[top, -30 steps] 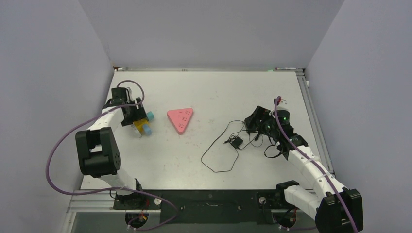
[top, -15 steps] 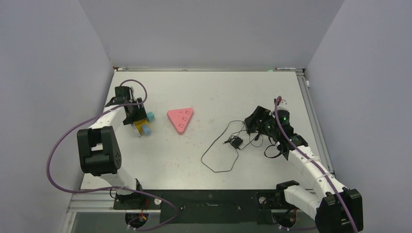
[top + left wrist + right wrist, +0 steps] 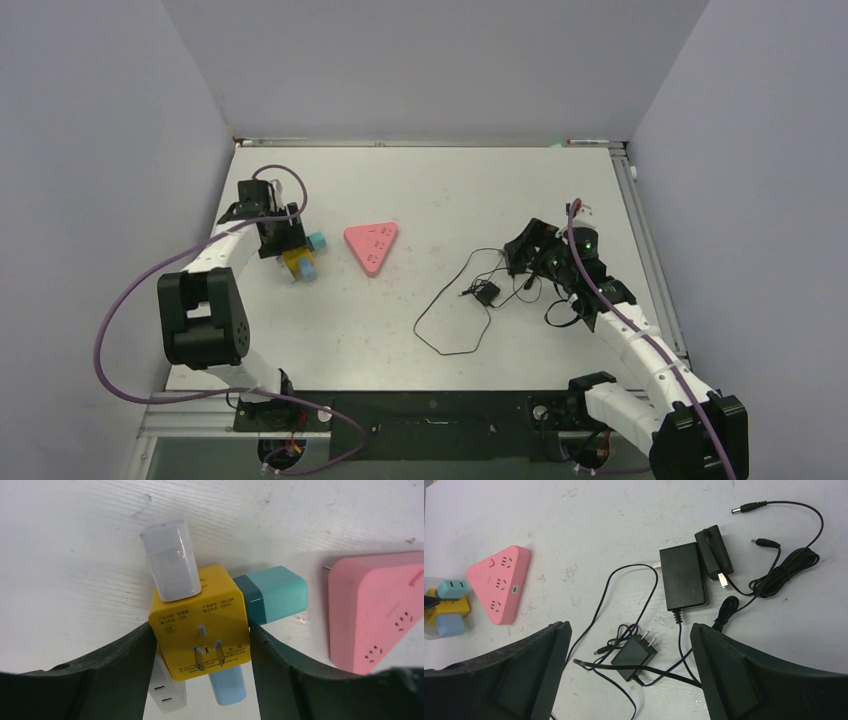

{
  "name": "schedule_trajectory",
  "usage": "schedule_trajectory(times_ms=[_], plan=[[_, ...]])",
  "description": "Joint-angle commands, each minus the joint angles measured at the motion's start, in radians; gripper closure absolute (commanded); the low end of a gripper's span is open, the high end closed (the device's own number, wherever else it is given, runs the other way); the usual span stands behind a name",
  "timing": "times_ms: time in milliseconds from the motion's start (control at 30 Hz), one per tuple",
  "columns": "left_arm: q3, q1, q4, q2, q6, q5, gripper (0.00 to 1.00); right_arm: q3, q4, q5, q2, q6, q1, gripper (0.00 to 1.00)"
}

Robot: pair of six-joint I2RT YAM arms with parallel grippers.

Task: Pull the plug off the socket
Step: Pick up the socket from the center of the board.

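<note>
A yellow cube socket (image 3: pixel 200 625) lies on the white table with plugs in its faces: a white plug (image 3: pixel 170 565) on the far side, a teal plug (image 3: pixel 272 595) on the right, a light blue plug (image 3: pixel 227 692) and a white USB charger (image 3: pixel 167 692) underneath. My left gripper (image 3: pixel 200 680) has its fingers (image 3: pixel 120 680) pressed against both sides of the cube. From above, the socket (image 3: pixel 297 261) sits at the left gripper (image 3: pixel 290 250). My right gripper (image 3: pixel 629 675) stands open over a small black adapter (image 3: pixel 636 656), touching nothing.
A pink triangular power strip (image 3: pixel 371 245) lies just right of the cube. Under the right arm sit a larger black adapter (image 3: pixel 683 577), a black plug (image 3: pixel 714 555) and loops of thin black cable (image 3: pixel 450 320). Walls close in on the left and right.
The left jaws have narrowed onto the yellow cube, and the cube with its plugs has shifted slightly right. The right arm has barely moved.
</note>
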Motion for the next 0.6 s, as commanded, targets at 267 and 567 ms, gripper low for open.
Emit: schedule_trajectory(times_ms=[267, 567], plan=[[-0.025, -0.149, 0.093, -0.206, 0.086, 0.156, 0.67, 0.016, 0.141, -0.167, 0.022, -0.071, 0.027, 0.07], [-0.115, -0.216, 0.242, -0.373, 0.005, 0.458, 0.68, 0.057, 0.341, -0.250, 0.084, -0.047, 0.267, 0.10]])
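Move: The yellow socket with its small plugs is already in the left fingers. The pink socket, which it is carried towards, lies some 16 cm to that hand's right and about 1 cm farther out, roughly 2 cm lower; the teal plug sticks out about 4 cm to the right and 1 ahead. From the right hand the teal plug is some 44 cm left, 7 ahead and 8 lower; the pink socket is about 32 left, 6 ahead and 10 lower. The yellow socket, still pinched in the left fingers, is swung about 10 cm to the right and raised some 7 cm towards the pink socket and the right hand, its wrist turning clockwise and tipping its fingertips up. The empty right hand, staying wide open, sets off a little later, sweeping left towards the teal plug, turning counter-clockwise and rising slightly as it draws back a little. ##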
